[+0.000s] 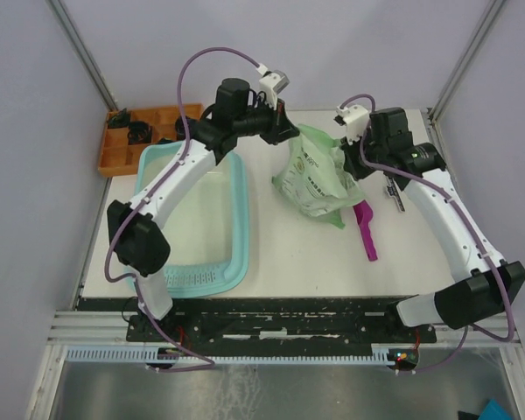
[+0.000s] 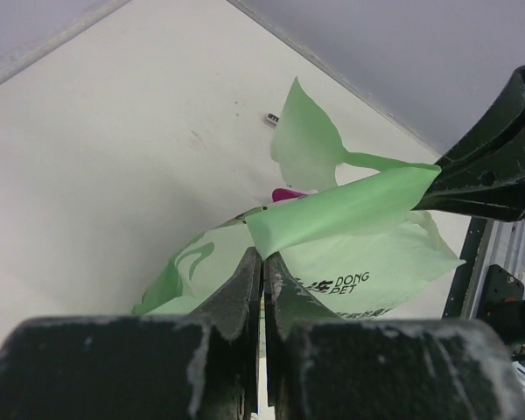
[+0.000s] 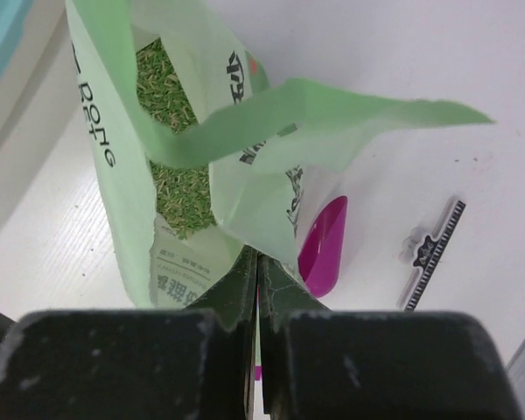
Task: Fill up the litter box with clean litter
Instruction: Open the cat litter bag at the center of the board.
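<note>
The light teal litter box (image 1: 241, 210) lies on the left of the table, its whitish floor bare where the left arm does not cover it. A light green printed bag (image 1: 315, 179) stands to its right, mouth pulled open. My left gripper (image 1: 284, 128) is shut on the bag's top edge (image 2: 332, 214), jaws pressed together (image 2: 263, 255). My right gripper (image 1: 354, 150) is shut on the opposite edge (image 3: 257, 255). Pale green litter (image 3: 171, 114) shows inside the bag in the right wrist view. One corner of the litter box (image 3: 0, 35) shows at the top left there.
A magenta scoop (image 1: 367, 232) lies on the table right of the bag, also visible as the scoop (image 3: 324, 245) past my right fingers. A small black-and-white strip (image 3: 433, 254) lies beside it. An orange compartmented tray (image 1: 122, 144) sits at the back left, behind the litter box.
</note>
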Robot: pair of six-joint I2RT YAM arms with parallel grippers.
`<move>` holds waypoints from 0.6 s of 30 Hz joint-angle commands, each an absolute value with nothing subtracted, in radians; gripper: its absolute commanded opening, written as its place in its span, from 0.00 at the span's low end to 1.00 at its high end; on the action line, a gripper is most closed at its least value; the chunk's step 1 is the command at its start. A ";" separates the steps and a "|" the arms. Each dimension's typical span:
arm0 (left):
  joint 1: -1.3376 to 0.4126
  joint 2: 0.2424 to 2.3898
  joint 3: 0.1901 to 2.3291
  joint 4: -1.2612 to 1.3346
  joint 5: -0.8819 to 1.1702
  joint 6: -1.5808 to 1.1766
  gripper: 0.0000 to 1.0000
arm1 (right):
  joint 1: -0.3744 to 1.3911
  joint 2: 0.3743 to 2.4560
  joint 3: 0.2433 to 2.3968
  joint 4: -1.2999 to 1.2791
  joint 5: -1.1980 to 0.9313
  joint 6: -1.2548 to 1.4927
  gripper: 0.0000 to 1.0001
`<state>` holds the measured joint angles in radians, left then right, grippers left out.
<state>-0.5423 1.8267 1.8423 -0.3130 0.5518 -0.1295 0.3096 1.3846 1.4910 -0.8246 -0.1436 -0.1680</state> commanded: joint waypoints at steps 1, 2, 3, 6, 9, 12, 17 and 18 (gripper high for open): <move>-0.509 1.738 1.863 0.038 0.622 -0.136 0.03 | 0.316 1.406 1.493 -0.783 -0.199 -0.131 0.02; -0.509 1.737 1.842 0.056 0.631 -0.149 0.03 | 0.317 1.404 1.478 -0.777 -0.206 -0.129 0.02; -0.510 1.737 1.813 0.074 0.640 -0.164 0.03 | 0.318 1.400 1.467 -0.773 -0.216 -0.130 0.02; -0.511 1.726 1.720 0.147 0.656 -0.224 0.03 | 0.319 1.396 1.436 -0.772 -0.229 -0.131 0.02; -0.512 1.718 1.624 0.236 0.673 -0.286 0.03 | 0.326 1.395 1.405 -0.775 -0.272 -0.135 0.02; -0.514 1.714 1.577 0.271 0.681 -0.312 0.03 | 0.334 1.398 1.382 -0.773 -0.282 -0.143 0.02; -0.513 1.665 1.525 0.272 0.666 -0.309 0.03 | 0.334 1.418 1.413 -0.840 -0.233 -0.174 0.10; -0.512 1.653 1.515 0.270 0.664 -0.308 0.03 | 0.334 1.413 1.421 -0.851 -0.205 -0.183 0.19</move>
<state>-0.5022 1.7702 1.5269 0.1280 0.6273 -0.2615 0.3305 1.4139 1.3788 -0.8307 -0.2600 -0.1547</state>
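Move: Both my hands still pinch the raised mouth of the cat litter bag. Its body's middle lies about 9 cm left of my right hand, level with it front to back and some 10 below; from my left hand it is roughly 8 cm back, 5 right and 14 below. From my right hand, the purple scoop lies about 8 cm back, 4 right, and the slim tool about 13 right and 2 ahead, both some 20 below. I lower my right hand about 5 cm beside the bag, drawing it some 2 cm back and 2 to the left and tipping its fingers down about 10 degrees; they only start to part at the very end. My left hand keeps its pinch on the other side of the mouth, sinks some 2 cm early, edges forward and comes back, rolling slightly. ##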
